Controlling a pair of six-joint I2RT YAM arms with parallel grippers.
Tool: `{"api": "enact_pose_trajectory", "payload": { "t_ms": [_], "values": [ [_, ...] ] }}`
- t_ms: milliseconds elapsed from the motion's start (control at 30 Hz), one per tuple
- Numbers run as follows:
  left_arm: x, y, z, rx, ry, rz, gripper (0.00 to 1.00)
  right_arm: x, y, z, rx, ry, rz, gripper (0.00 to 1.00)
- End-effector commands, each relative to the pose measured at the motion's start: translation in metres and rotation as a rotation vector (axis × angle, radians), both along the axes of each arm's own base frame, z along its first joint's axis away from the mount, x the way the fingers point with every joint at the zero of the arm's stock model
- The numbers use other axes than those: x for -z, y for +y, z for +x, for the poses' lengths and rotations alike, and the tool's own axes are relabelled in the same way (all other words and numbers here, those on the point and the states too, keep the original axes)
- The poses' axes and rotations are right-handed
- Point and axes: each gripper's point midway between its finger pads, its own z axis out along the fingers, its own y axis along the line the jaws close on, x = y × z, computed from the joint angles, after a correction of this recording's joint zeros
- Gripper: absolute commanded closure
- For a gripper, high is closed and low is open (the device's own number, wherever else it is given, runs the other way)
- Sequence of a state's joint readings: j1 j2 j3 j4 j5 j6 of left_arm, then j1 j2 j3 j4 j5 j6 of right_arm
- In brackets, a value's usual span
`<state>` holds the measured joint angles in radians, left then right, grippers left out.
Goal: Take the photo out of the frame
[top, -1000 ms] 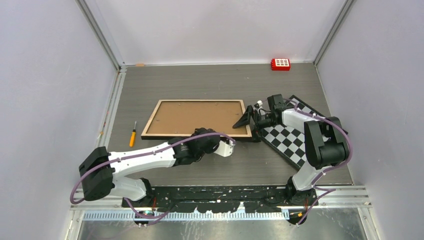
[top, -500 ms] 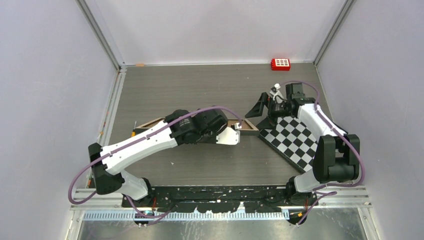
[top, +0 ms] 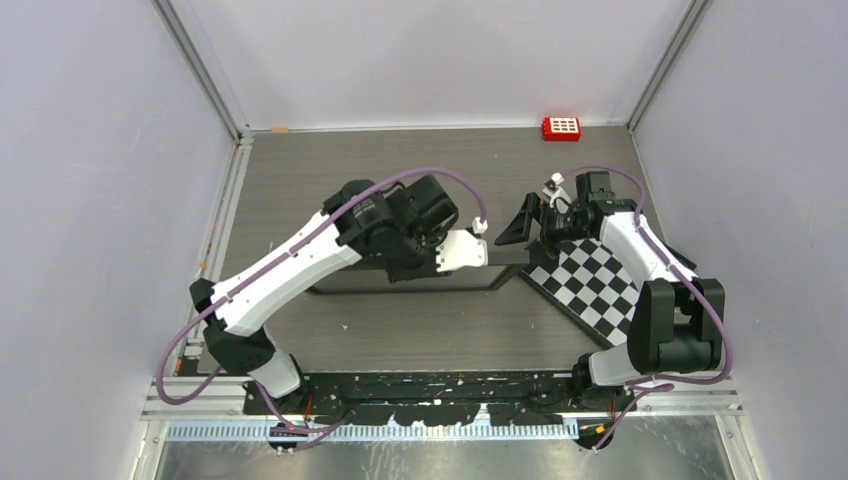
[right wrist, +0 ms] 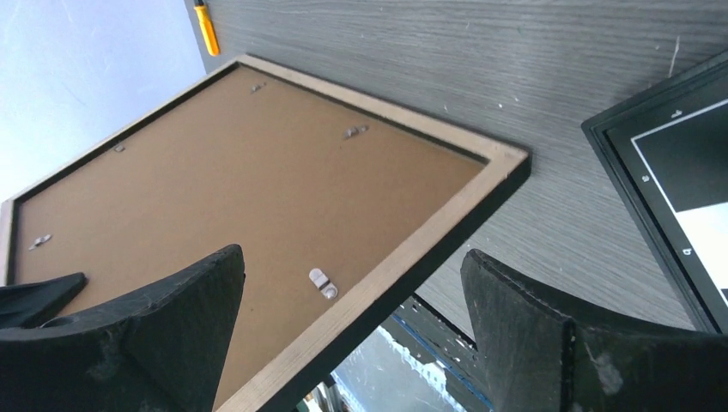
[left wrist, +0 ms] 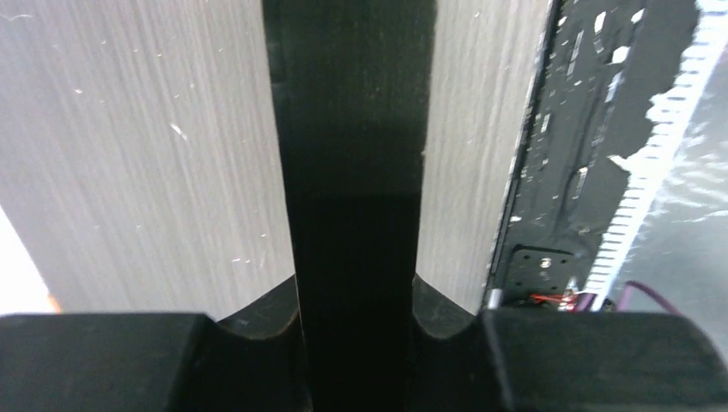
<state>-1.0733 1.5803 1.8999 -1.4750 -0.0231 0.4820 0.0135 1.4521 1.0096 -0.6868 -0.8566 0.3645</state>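
The frame stands tipped up on its edge, its brown back board and pale wood rim facing the right wrist camera. From above it shows only as a thin dark bar. My left gripper points down and is shut on the frame's black upper edge, near the middle of the table. My right gripper is open wide at the frame's right corner, the rim passing between its fingers without contact. The photo is hidden.
A black-and-white checkerboard lies at the right under the right arm. A small red block sits by the back wall. An orange screwdriver lies beyond the frame's far left corner. Grey walls enclose the table.
The left arm has raised the frame from already half tipped up to standing on its edge. The right gripper has risen a little at the frame's right end and stayed open wide.
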Motion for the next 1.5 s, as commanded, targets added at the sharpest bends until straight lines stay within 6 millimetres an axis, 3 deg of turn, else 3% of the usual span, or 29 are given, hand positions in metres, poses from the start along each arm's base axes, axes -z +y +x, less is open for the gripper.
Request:
{"api": "enact_pose_trajectory", "payload": {
  "t_ms": [0,133,300,467,700,833,1000,1167,1467],
  "values": [
    [-0.034,-0.012,-0.005,-0.075,0.138,-0.179,1.00,-0.010,0.001,-0.012,-0.037,-0.047,0.009,0.00],
    [-0.048,-0.017,0.014,-0.187,0.250,-0.292,1.00,-0.008,0.000,-0.014,-0.037,-0.046,-0.004,0.00],
    [-0.041,-0.018,0.043,-0.279,0.351,-0.341,1.00,-0.003,-0.004,-0.019,-0.035,-0.033,-0.031,0.00],
    [-0.033,0.000,0.097,-0.428,0.419,-0.444,1.00,-0.003,-0.019,-0.013,0.008,-0.047,-0.076,0.00],
    [-0.015,0.045,0.176,-0.649,0.505,-0.627,1.00,-0.004,-0.026,-0.007,0.029,-0.047,-0.088,0.00],
    [0.012,0.082,0.214,-0.823,0.559,-0.721,1.00,-0.006,-0.025,-0.005,0.027,-0.044,-0.081,0.00],
    [0.049,0.131,0.248,-1.052,0.615,-0.845,1.00,-0.005,-0.024,-0.006,0.026,-0.034,-0.067,0.00],
    [0.085,0.164,0.260,-1.231,0.606,-0.942,1.00,-0.004,-0.021,0.000,0.038,-0.022,-0.044,0.00],
    [0.162,0.164,0.227,-1.393,0.696,-0.945,1.00,0.004,-0.017,0.017,0.050,-0.008,-0.037,0.00]
  ]
}}
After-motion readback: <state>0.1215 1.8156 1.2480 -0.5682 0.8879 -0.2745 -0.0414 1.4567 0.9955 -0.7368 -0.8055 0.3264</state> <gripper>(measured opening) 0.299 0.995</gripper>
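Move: The left gripper holds the frame by its upper edge; it hangs on edge, its middle about 13 cm below, 2 cm ahead and 3 cm right. The bare table spot for it is centred about 16 cm ahead, 5 cm left and 26 cm below; at that depth the screwdriver lies about 13 cm ahead and 30 cm left, the chessboard 13 cm ahead and 42 cm right. From the right gripper the spot is about 5 cm ahead, 25 cm left, 15 cm lower. Keep the left gripper shut on the frame's edge and swing the hanging frame forward and left, some 20 cm out and 16 cm across, away from the right gripper. Meanwhile turn the wrist about 75 degrees counter-clockwise and tip its fingers up towards the right, laying the frame over photo side up, then lower about 16 cm towards the bare table. ##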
